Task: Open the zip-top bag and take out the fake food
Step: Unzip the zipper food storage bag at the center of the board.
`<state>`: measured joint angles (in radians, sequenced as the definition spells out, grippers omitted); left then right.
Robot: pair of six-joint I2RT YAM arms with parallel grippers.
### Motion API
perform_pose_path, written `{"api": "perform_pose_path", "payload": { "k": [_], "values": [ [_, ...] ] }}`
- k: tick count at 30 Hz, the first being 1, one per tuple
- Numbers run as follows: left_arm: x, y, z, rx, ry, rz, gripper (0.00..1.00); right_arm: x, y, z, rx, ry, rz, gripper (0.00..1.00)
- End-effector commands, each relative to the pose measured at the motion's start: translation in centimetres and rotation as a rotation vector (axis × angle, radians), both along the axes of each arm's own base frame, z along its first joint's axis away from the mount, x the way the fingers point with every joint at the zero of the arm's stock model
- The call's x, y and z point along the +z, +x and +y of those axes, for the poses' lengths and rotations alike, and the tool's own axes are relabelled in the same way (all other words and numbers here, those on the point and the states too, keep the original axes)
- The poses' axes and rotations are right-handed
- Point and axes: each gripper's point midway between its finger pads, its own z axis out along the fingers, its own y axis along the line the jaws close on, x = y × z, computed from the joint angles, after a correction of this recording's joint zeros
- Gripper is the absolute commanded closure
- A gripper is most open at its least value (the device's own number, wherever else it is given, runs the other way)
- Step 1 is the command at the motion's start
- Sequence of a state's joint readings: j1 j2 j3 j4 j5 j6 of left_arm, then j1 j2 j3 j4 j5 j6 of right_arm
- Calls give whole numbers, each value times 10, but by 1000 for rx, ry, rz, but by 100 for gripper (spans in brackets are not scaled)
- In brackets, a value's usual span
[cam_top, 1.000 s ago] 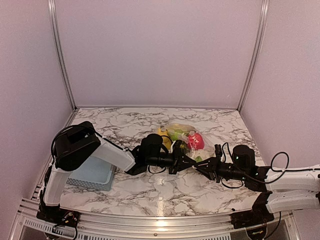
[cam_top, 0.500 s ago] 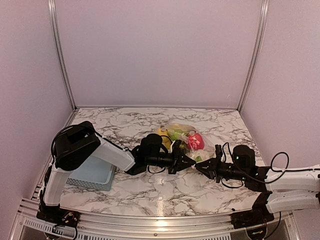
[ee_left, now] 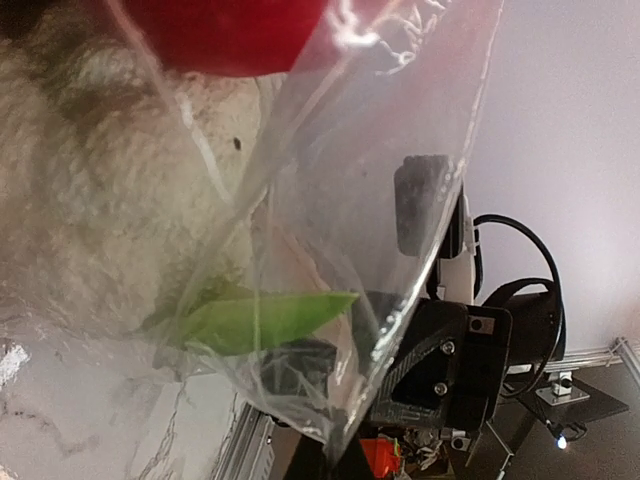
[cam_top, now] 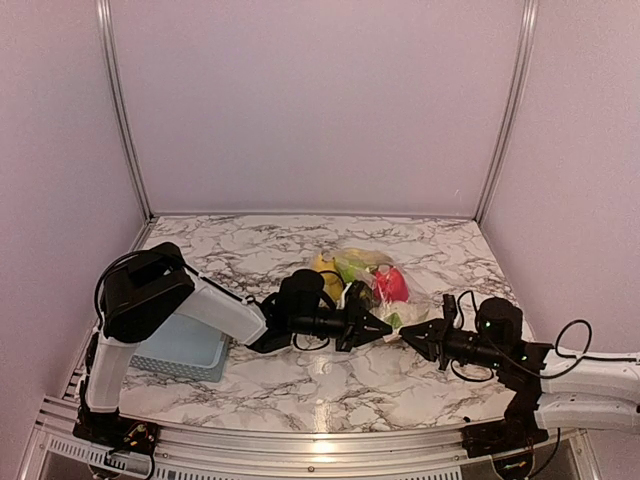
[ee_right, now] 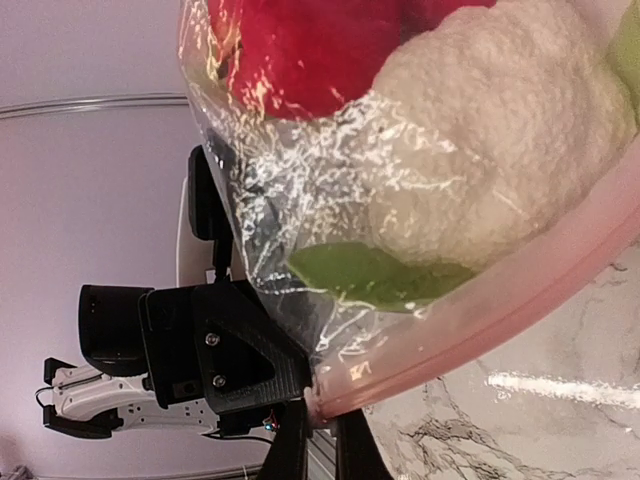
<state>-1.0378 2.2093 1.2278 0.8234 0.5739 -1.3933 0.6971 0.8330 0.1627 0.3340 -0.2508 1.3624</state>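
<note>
The clear zip-top bag [cam_top: 372,285] lies mid-table with the fake food inside: a yellow banana [cam_top: 328,267], a red apple [cam_top: 392,283] and a pale cauliflower [cam_top: 392,318]. My left gripper [cam_top: 383,326] reaches in from the left, shut on the bag's near edge. My right gripper [cam_top: 408,340] faces it from the right, shut on the opposite lip. In the left wrist view the bag [ee_left: 330,200] hangs from my left gripper [ee_left: 350,462], with a green leaf [ee_left: 265,318] inside. In the right wrist view my right gripper [ee_right: 322,440] pinches the pink zip strip [ee_right: 480,310] below the cauliflower [ee_right: 490,170] and apple [ee_right: 300,50].
A light blue lattice basket [cam_top: 185,350] sits at the near left, partly under the left arm. Pale walls with metal rails [cam_top: 128,110] enclose the marble table [cam_top: 250,245] on three sides.
My right gripper has shut on the bag's lip and drawn back to the right, away from the left gripper. The left arm has stayed in place, still gripping.
</note>
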Motion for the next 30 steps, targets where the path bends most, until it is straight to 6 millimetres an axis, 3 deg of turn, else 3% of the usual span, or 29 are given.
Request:
{"api": "perform_pose_path", "payload": {
  "k": [1, 11, 30],
  "values": [
    [-8, 3, 16, 14, 66, -8, 100, -9, 15, -24, -145, -21, 18, 100],
    [12, 3, 33, 31, 73, -59, 100, 11, 23, -41, -221, -68, -43, 100],
    [71, 5, 64, 79, 38, -159, 100, 117, 66, -70, -324, -291, -281, 100]
  ]
}}
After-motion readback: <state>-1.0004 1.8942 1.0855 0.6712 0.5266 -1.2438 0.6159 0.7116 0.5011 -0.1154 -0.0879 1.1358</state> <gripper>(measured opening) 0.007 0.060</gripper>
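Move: At the left hand's fingertips is the bag's pinched corner, and the zip's end held by the right hand is about 3 cm to the right and level; for the right hand that piece is between its fingers. From the right hand, the cauliflower in the bag lies some 7 cm ahead, 1 cm right and 4 cm lower. The red pepper is roughly 13 cm ahead, 2 cm left and 4 cm lower. Drawing apart, the two hands pull the zip edge open between them while keeping their pinches: the right first slides a little to the right, then climbs about 9 cm, going 4 cm forward and as much right, fingers swinging clockwise. The left keeps hold of its corner, easing 5 cm left and then rising nearly 8 cm as it rolls slightly. ##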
